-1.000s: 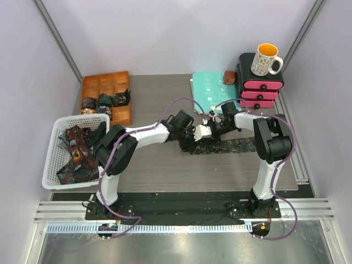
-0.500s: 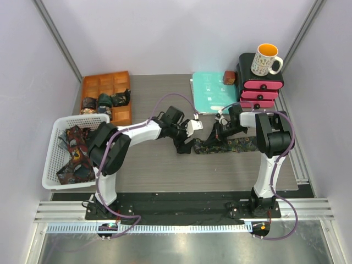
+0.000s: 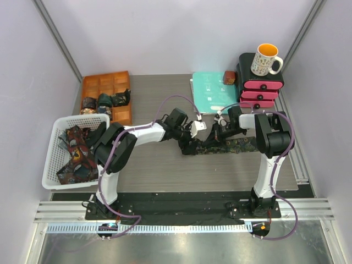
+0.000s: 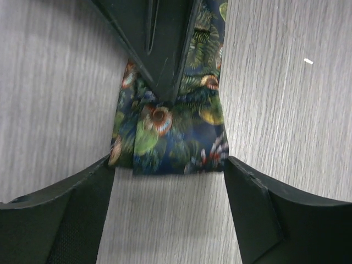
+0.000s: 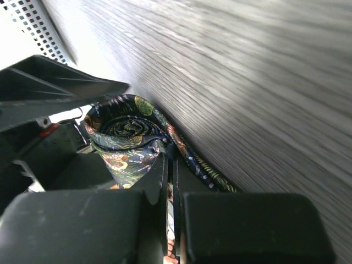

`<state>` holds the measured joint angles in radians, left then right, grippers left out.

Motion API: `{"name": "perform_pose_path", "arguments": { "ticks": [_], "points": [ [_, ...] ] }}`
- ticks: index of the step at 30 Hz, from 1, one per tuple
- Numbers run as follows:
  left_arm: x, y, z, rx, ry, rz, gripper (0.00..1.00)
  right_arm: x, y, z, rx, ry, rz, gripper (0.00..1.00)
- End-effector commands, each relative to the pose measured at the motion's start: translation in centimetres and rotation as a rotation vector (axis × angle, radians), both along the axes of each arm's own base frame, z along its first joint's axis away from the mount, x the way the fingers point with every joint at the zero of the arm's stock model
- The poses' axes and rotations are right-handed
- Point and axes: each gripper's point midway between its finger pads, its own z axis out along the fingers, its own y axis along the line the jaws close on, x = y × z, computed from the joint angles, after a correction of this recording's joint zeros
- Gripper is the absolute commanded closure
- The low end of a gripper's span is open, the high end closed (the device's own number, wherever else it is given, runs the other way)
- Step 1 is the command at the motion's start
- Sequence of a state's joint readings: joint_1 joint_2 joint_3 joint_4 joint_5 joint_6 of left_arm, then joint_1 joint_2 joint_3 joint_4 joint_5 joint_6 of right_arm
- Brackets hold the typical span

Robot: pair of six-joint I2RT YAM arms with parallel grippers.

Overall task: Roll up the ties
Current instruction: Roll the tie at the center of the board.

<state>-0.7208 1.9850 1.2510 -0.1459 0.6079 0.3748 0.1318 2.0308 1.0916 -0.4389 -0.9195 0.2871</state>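
One multicolour leaf-print tie lies as a strip across the middle of the table, its left end curled into a loose roll. My right gripper is shut on the tie, pinching the fabric just beside that roll. The left gripper stands open with a finger on each side of the tie's folded end, not gripping it. In the top view the left gripper sits at the tie's left tip.
A white basket at the left holds several loose ties. An orange compartment tray behind it holds rolled ties. A teal folder, pink drawers and a mug stand at the back right.
The left gripper opened, drew back to the left, then came in again around the tie's end. The right gripper closed fully on the tie and stayed beside the roll.
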Motion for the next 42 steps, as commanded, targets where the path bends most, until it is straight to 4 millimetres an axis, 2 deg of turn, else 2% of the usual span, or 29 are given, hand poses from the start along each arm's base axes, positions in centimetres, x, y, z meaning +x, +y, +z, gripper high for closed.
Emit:
{"name": "perform_pose_path", "arguments": {
  "ticks": [1, 4, 5, 8, 9, 11, 13, 17, 18, 19, 20, 23, 24, 26, 33, 39, 42],
  "points": [
    [0.2, -1.0, 0.5, -0.018, -0.083, -0.035, 0.25, -1.0, -1.4, -6.0, -0.248, -0.023, 0.006, 0.99],
    [-0.1, -1.3, 1.7, -0.031, -0.105, -0.051, 0.37, -1.2, -0.5, -6.1, -0.236, -0.014, -0.009, 0.99],
    [-0.2, -1.1, 1.9, -0.024, -0.111, -0.061, 0.46, -1.2, -0.4, -6.1, -0.234, -0.009, -0.020, 0.99],
    [-0.9, -2.1, 2.6, -0.018, -0.124, -0.083, 0.58, -1.1, 0.6, -6.0, -0.217, -0.003, -0.039, 0.99],
    [-0.7, -2.6, 3.2, -0.020, -0.136, -0.084, 0.60, -1.0, 1.2, -5.9, -0.206, -0.004, -0.041, 0.99],
    [-1.0, -3.1, 2.4, 0.027, -0.124, -0.087, 0.64, -0.7, 1.8, -5.6, -0.190, -0.014, -0.049, 0.99],
    [-0.9, -3.2, 1.7, 0.057, -0.118, -0.083, 0.65, -0.6, 2.5, -5.2, -0.178, -0.013, -0.052, 0.98],
    [-1.0, -3.0, -1.0, 0.187, -0.114, -0.077, 0.65, -0.1, 3.7, -3.5, -0.116, -0.012, -0.074, 0.96],
    [-1.1, -2.2, -1.8, 0.242, -0.111, -0.073, 0.65, -0.1, 3.9, -2.9, -0.107, -0.011, -0.074, 0.94],
    [-1.3, -1.8, -2.4, 0.278, -0.101, -0.077, 0.65, 0.4, 3.8, -2.3, -0.099, -0.019, -0.075, 0.92],
    [-1.3, -1.5, -3.0, 0.306, -0.090, -0.077, 0.65, -0.5, 3.3, -2.2, -0.112, 0.038, -0.067, 0.90],
    [-2.0, -0.1, -4.4, 0.385, -0.061, -0.093, 0.67, -0.6, 1.2, -0.2, -0.080, 0.075, -0.110, 0.77],
    [-2.3, 0.3, -4.7, 0.403, -0.049, -0.092, 0.67, -0.4, 0.9, 0.9, -0.061, 0.058, -0.119, 0.67],
    [-2.5, 0.8, -5.2, 0.425, -0.036, -0.096, 0.68, -0.4, 0.1, 2.1, -0.037, 0.068, -0.119, 0.62],
    [-2.8, 1.3, -6.1, 0.454, -0.023, -0.097, 0.68, 0.1, 0.4, 5.4, 0.038, -0.002, -0.106, 0.63],
    [-2.6, 1.3, -6.2, 0.464, -0.020, -0.095, 0.68, 0.6, 1.3, 6.3, 0.083, -0.031, -0.120, 0.63],
    [-2.7, 1.4, -6.3, 0.466, -0.017, -0.096, 0.68, 0.3, 1.4, 6.0, 0.077, -0.031, -0.110, 0.62]
  ]
}}
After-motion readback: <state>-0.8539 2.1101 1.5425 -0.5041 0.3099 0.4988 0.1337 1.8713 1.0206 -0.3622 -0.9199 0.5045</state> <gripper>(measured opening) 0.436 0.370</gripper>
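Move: The tie's roll sits between the left hand's wide-open fingers, its middle about 2 cm to the right of that hand and 1 cm below. From the right hand, whose shut fingers are in the cloth on the roll's right side, the roll is some 4 cm left, at the same height. The unrolled tail centres about 9 cm to the right hand's right, 1 cm lower; the teal folder lies about 25 cm ahead and 2 cm right. Left fingers close on the roll's two side edges and keep it pinched, the hand tipping nearly 20 degrees steeper, then easing about 1 cm down and 1 cm right. Meanwhile the right hand, still shut on the cloth, carries it some 3 cm left into the roll, opens about a third, backs off right about as far and rises 4 cm clear. ##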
